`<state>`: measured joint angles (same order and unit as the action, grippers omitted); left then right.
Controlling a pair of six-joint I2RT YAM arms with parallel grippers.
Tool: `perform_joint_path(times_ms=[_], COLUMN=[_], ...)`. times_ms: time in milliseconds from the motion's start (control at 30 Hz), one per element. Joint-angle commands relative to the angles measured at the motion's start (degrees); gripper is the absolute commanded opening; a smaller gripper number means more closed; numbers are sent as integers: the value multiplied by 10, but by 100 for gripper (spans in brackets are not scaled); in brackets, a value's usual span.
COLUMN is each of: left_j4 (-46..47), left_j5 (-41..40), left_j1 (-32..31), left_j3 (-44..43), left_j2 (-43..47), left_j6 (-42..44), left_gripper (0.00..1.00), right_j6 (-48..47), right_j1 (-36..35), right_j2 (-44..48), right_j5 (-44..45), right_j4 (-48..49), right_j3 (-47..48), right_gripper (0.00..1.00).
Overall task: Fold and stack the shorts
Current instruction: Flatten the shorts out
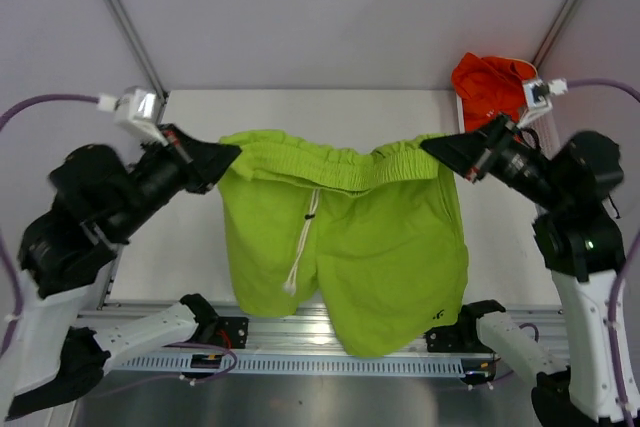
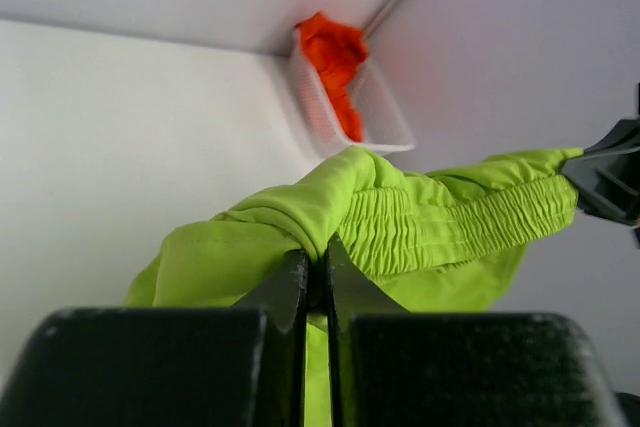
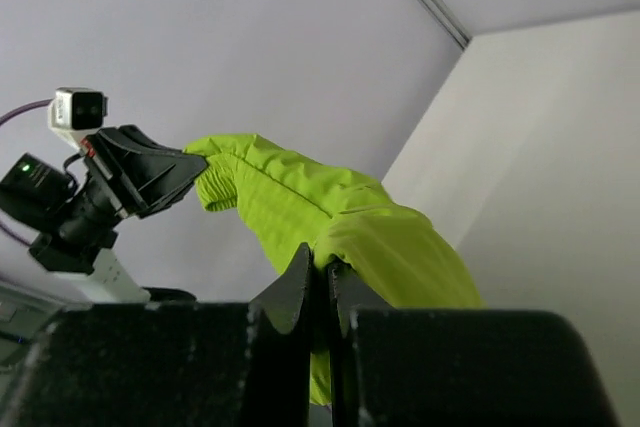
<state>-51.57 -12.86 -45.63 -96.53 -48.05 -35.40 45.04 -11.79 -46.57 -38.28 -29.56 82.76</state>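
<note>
The lime green shorts (image 1: 345,237) hang in the air by their elastic waistband, stretched between both arms, legs dangling down over the table's front rail; a white drawstring (image 1: 300,247) hangs down the middle. My left gripper (image 1: 232,154) is shut on the waistband's left corner (image 2: 300,217). My right gripper (image 1: 430,146) is shut on the right corner (image 3: 350,227). The orange-red shorts (image 1: 490,82) lie bunched in the white mesh basket (image 2: 395,132) at the back right.
The white table (image 1: 190,207) lies under the hanging shorts. A metal rail (image 1: 330,347) with both arm bases runs along the near edge. Grey walls and slanted frame poles (image 1: 120,17) close in the back.
</note>
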Motion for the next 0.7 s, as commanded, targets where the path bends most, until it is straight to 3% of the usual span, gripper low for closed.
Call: perform_joint_path(times_ms=[0, 67, 167, 200, 333, 500, 533, 667], left_j4=[52, 97, 109, 99, 96, 137, 156, 162], left_j5=[70, 225, 293, 306, 317, 313, 292, 279], left_j1=[66, 185, 277, 282, 294, 295, 294, 294], left_j3=[4, 7, -43, -103, -172, -96, -41, 17], left_j2=[-78, -122, -167, -190, -195, -89, -34, 72], left_j6=[32, 19, 23, 25, 35, 28, 24, 9], left_gripper=[0, 0, 0, 0, 0, 0, 0, 0], right_j6=[25, 40, 46, 46, 61, 65, 73, 115], right_j1=[1, -1, 1, 3, 5, 5, 5, -10], right_j2=[-82, -114, -180, -195, -243, -172, -154, -44], right_j5=[-8, -14, -33, -35, -85, -93, -92, -96], right_j4=[87, 129, 166, 166, 194, 194, 193, 196], right_j3=[-6, 14, 83, 106, 186, 150, 122, 44], right_gripper=[0, 0, 0, 0, 0, 0, 0, 0])
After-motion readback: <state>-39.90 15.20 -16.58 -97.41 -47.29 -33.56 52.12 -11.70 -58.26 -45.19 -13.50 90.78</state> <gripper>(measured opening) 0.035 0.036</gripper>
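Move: The shorts hang between the two shut grippers by the waistband corners, their middle roughly 15 cm inward of either hand, some 17 cm below and 8 cm back, legs swung towards the bases. The drawcord dangles about 10 cm to the left hand's right, 6 cm back, 12 cm down. Bare table centre lies around 10 cm ahead of both, 15 cm inward, 47 cm below. The basket stands some 38 cm ahead, 32 cm right and 40 cm below the right hand. The shorts are cracked through the air by their waistband: both hands, still pinching its corners, sweep forward together some 14 cm with a slight dip, away from the bases. They then snap back nearly as far while rising, ending about 6 cm above where they began. The fingers tip down around 10 degrees going out and tilt up past level coming back. ##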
